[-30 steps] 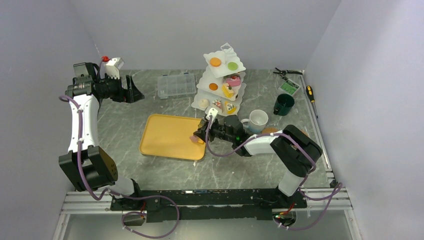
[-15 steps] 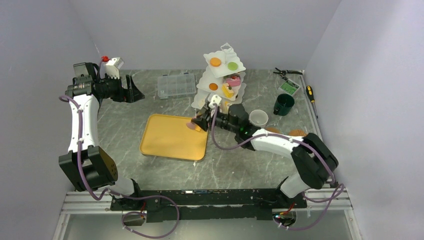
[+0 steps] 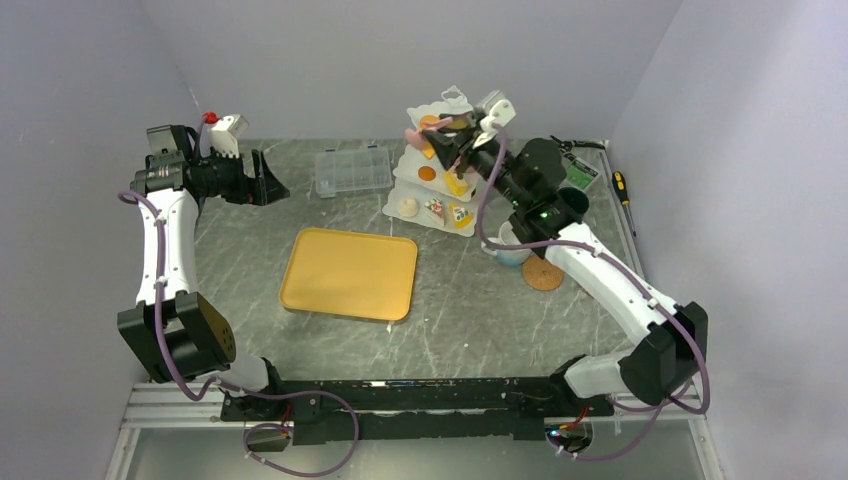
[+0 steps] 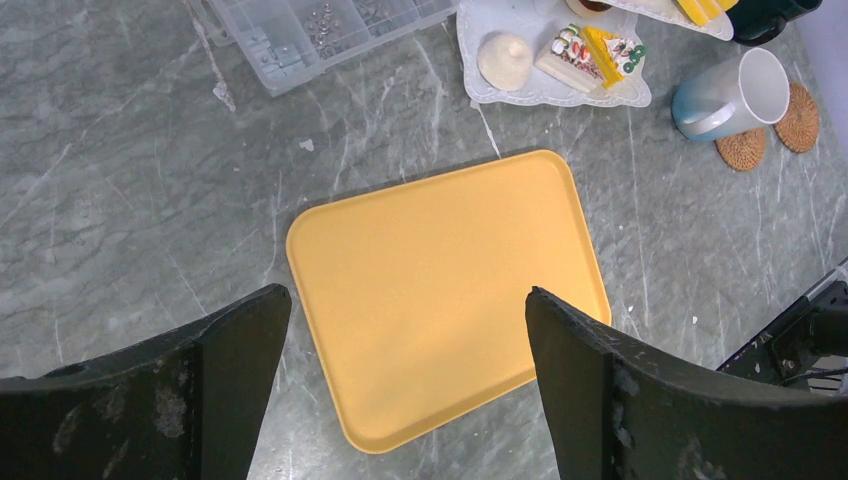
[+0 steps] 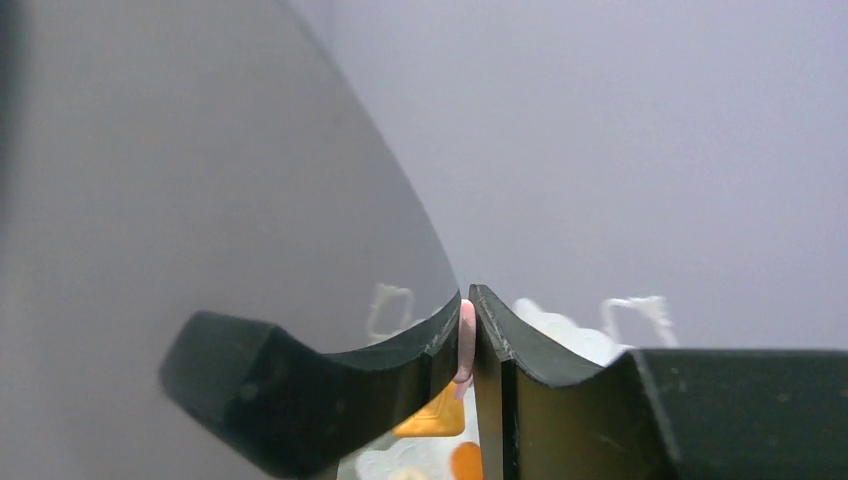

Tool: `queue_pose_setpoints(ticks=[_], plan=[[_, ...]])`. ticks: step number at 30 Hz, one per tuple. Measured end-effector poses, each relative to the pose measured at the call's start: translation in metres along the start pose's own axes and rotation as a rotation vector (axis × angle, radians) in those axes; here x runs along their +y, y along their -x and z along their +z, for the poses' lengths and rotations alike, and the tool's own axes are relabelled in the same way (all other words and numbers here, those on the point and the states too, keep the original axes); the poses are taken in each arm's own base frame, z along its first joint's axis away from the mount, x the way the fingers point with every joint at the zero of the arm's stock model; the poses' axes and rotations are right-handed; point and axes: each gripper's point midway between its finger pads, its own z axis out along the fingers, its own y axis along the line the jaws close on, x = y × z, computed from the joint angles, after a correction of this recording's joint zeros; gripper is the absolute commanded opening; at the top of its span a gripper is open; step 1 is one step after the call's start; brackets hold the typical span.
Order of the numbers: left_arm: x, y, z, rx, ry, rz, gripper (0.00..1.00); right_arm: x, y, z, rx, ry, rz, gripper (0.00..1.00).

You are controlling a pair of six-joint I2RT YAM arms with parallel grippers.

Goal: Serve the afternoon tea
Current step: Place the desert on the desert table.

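The white three-tier stand (image 3: 400,214) stands at the back middle with toy pastries on its tiers: an orange biscuit (image 3: 427,172), a yellow cake slice (image 3: 457,184) and a cream bun (image 4: 507,60). My right gripper (image 3: 432,140) hovers at the top tier, shut on pink tongs that hold an orange pastry (image 5: 466,340) and poke out to the left. The stand's top plate (image 5: 560,335) shows blurred behind the fingers. My left gripper (image 4: 405,300) hangs open and empty high at the back left (image 3: 270,180). The white mug (image 4: 735,92) lies beside two cork coasters (image 4: 742,150).
A bare yellow tray (image 3: 350,272) lies in the middle. A clear compartment box (image 3: 352,170) sits at the back, left of the stand. The dark-green mug (image 3: 575,203) is partly behind my right arm. Pliers (image 3: 575,145) and a screwdriver (image 3: 620,185) lie at the back right.
My right arm has lifted the orange pastry in the pink tongs from the tray's right edge up and back to the stand's top tier. The left arm has not moved.
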Motion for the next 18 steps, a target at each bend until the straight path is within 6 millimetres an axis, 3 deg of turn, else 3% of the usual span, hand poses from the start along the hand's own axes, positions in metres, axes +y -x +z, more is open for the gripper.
queue_pose_setpoints(ticks=[5,11,18], plan=[[-0.001,0.0,0.0,-0.001,-0.004,0.0,0.94,-0.043,0.018,-0.014,-0.006,-0.128,-0.043,0.43],[-0.001,0.0,0.0,-0.001,-0.004,0.001,0.94,-0.103,0.016,-0.042,0.034,-0.302,-0.068,0.44],[-0.001,0.0,0.0,-0.001,-0.004,0.001,0.94,-0.155,0.013,-0.068,0.051,-0.444,-0.06,0.44]])
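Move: The dessert stand's top tier, where the tongs in my right hand are bringing the orange biscuit, has its middle about 12 cm ahead of that hand, hardly to either side, and some 20 cm below. The mug stands roughly 15 cm to the right and 4 cm back; the green cup about 28 cm right and 4 cm farther out, both nearly 37 cm down. From my idle left hand the top tier is about 12 cm ahead and 38 cm to the right, slightly lower. With my right hand I sweep the pink tongs quickly off to my right, about 15 cm, and forward some 7 cm, high above the table, carrying them from over the stand out to its right side. As I go I turn the wrist clockwise some 25 degrees, so the tips point less to the left, and my fingers keep their hold on the tongs. ##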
